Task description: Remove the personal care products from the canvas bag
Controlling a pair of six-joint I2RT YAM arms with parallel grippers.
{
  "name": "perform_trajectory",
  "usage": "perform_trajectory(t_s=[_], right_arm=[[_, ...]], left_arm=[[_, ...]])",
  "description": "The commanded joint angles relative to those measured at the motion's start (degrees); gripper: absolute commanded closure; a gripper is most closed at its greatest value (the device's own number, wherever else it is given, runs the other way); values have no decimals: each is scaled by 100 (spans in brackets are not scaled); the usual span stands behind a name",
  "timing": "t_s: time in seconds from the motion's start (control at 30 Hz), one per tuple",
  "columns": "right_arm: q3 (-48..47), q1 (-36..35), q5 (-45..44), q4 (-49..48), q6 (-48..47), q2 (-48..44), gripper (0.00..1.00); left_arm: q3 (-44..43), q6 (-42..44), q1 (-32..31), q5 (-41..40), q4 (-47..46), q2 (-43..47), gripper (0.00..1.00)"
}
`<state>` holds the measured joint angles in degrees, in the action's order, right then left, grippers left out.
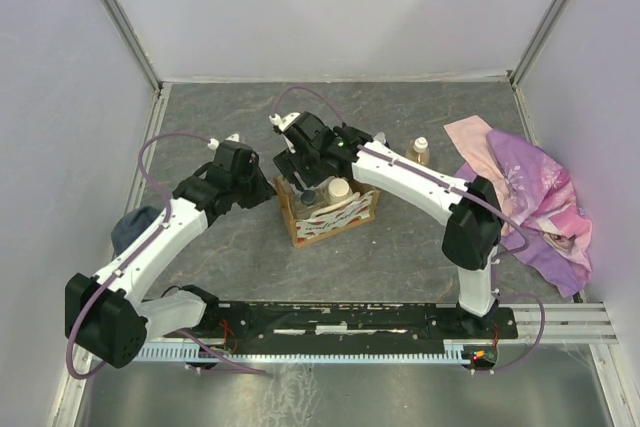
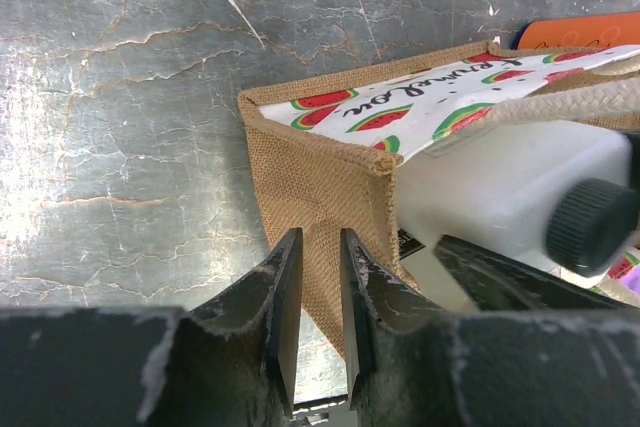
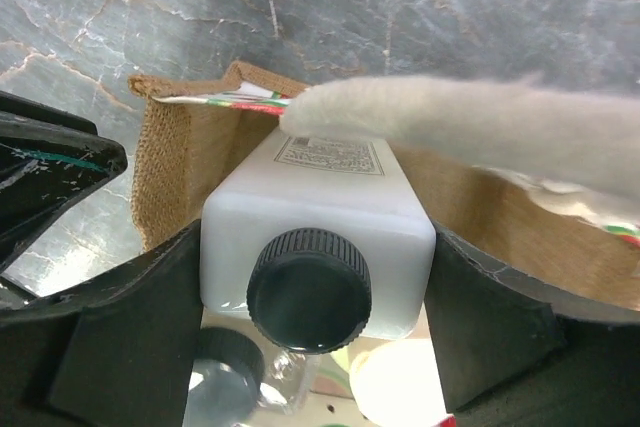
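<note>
The canvas bag (image 1: 335, 220) stands mid-table, a tan burlap tote (image 2: 320, 177) with a watermelon-print lining. My left gripper (image 2: 320, 239) is nearly shut on nothing, just off the bag's left side. Inside the bag, my right gripper (image 3: 316, 247) has both fingers pressed against the sides of a white square bottle (image 3: 320, 192) with a black cap (image 3: 308, 289). Below it in the bag are a dark-capped clear bottle (image 3: 222, 375) and a cream cap (image 3: 400, 387). The cream loop handle (image 3: 470, 125) crosses above the bottle. A tan bottle with a white cap (image 1: 418, 152) stands on the table right of the bag.
A pink-purple cloth (image 1: 530, 197) lies crumpled at the right wall. A dark grey cloth (image 1: 135, 227) sits at the left wall behind my left arm. White walls enclose the grey table (image 1: 230, 117) on three sides.
</note>
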<state>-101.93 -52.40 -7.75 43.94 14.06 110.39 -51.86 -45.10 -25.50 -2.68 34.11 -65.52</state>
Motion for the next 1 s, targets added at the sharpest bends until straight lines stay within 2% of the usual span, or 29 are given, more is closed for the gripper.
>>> perform_trajectory(t_s=[0.0, 0.07, 0.27, 0.57, 0.73, 0.97], right_arm=[[-1066, 53, -715, 223, -412, -711, 44], [-1401, 183, -871, 380, -519, -783, 44], [-2363, 968, -569, 649, -560, -859, 46], [-4030, 1870, -443, 971, -586, -248, 46], [-3852, 2208, -382, 643, -517, 35, 46], [-2504, 2577, -147, -283, -251, 148, 48]], left_arm=[[10, 120, -13, 44, -226, 17, 71], [17, 109, -15, 92, -265, -9, 71], [63, 125, -13, 93, -263, 28, 71], [26, 195, -11, 4, -171, 3, 71], [-28, 206, -10, 56, -197, -126, 71], [-5, 220, -12, 61, -231, -187, 71]])
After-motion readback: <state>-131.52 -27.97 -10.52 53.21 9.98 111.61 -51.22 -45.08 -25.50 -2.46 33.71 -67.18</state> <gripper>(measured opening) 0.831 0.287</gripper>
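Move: The right hand already has the black-capped white bottle gripped, still standing in the left far part of the canvas bag. It is headed for open table about 17 cm ahead and 16 cm to the right, some 13 cm below. From that hand the orange bottle stands roughly 7 cm ahead and 17 right, the amber bottle 5 ahead and 26 right; the bag's middle is 3 back, 7 right. From the left hand, that open spot lies some 20 cm ahead and 23 right. Up first, then forward and to the right in one fast arc, the right hand keeps its grip and draws the white bottle up out of the canvas bag, rising about 22 cm, then sinking some 6 cm beyond the orange bottle. The wrist turns some 20 degrees clockwise and tips the fingers outward. The left hand stays by the bag's left wall, easing down slightly. ##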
